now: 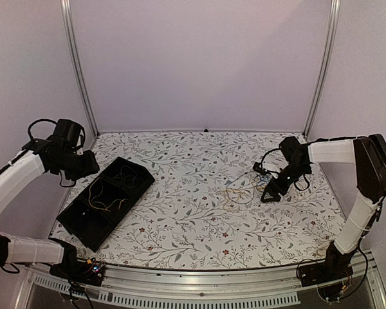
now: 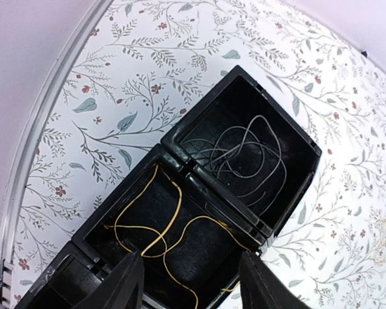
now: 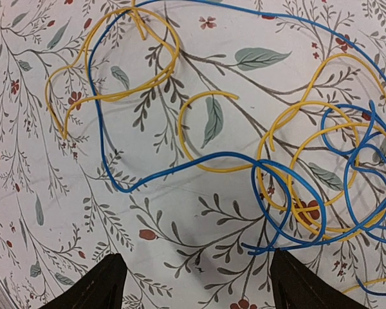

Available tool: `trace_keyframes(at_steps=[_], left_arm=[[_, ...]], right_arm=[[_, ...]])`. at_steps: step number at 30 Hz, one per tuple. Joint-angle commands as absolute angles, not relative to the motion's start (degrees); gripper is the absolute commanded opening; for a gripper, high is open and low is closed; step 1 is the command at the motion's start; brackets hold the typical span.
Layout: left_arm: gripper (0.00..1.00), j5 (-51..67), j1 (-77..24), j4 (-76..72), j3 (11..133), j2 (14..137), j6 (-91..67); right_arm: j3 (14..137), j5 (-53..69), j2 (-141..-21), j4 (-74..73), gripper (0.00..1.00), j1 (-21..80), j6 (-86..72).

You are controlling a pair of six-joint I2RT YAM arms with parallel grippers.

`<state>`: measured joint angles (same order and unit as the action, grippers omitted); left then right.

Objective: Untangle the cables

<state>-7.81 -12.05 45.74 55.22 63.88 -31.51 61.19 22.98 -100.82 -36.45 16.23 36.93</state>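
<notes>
A tangle of thin blue cable [image 3: 174, 168] and yellow cable [image 3: 216, 169] lies in loose loops on the floral table, seen as a faint bundle [image 1: 241, 191] in the top view. My right gripper [image 3: 199, 284] [image 1: 271, 192] hovers just over its near edge, open, with nothing between the fingers. A black divided tray [image 2: 280, 125] [image 1: 71, 228] holds a yellow cable [image 2: 161, 235] in its middle compartment and a dark cable [image 2: 248, 154] in the far one. My left gripper [image 2: 190, 286] [image 1: 93, 165] hangs above the tray, open and empty.
The tray lies diagonally at the table's left side. Metal frame posts [image 1: 80, 71] stand at the back corners against pale walls. A thick black arm cable [image 1: 265, 159] loops beside the right wrist.
</notes>
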Motion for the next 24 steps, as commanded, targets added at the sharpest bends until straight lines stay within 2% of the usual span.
trace_keyframes(at_steps=[1, 8, 13, 19, 24], left_arm=[[0.50, -8.8, -12.0, 51.8, 56.7, 64.6, -31.2], [0.48, -8.1, -12.0, 57.5, 52.8, 64.0, -32.8], [0.35, -4.8, -12.0, 53.9, 48.4, 64.4, -33.0], [0.00, -3.6, -12.0, 49.4, 47.0, 67.9, -31.8], [0.00, -3.3, -12.0, 41.5, 46.5, 69.6, -31.3]], right_arm=[[62.2, 23.0, -100.4, -37.1, 0.81, 16.7, 37.4], [62.1, 23.0, -99.6, -37.2, 0.81, 16.8, 37.5], [62.2, 23.1, -100.0, -37.3, 0.81, 16.9, 37.7], [62.2, 23.1, -100.3, -37.3, 0.81, 17.1, 37.7], [62.2, 22.8, -100.3, -37.2, 0.81, 17.1, 37.6]])
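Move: The yellow cable lies in the bin's middle compartment, its middle some 13 cm below the left hand, only about 1 cm ahead and 1 cm to the right. The grey cable in the far compartment is about 13 cm ahead and 6 cm to the right, and the empty near compartment about 8 cm back and 5 cm to the left, both around 14 cm down. From the right hand that yellow cable is roughly 40 cm left, 1 cm back and 2 cm lower. Down and back, the left hand sinks about 8 cm towards the yellow cable in the middle compartment, drawing back nearly 6 cm before easing forward a centimetre at the end. The wrist tips some 15 degrees steeper on the way, and the half-open fingers shut, pinching a raised yellow strand between their tips. ##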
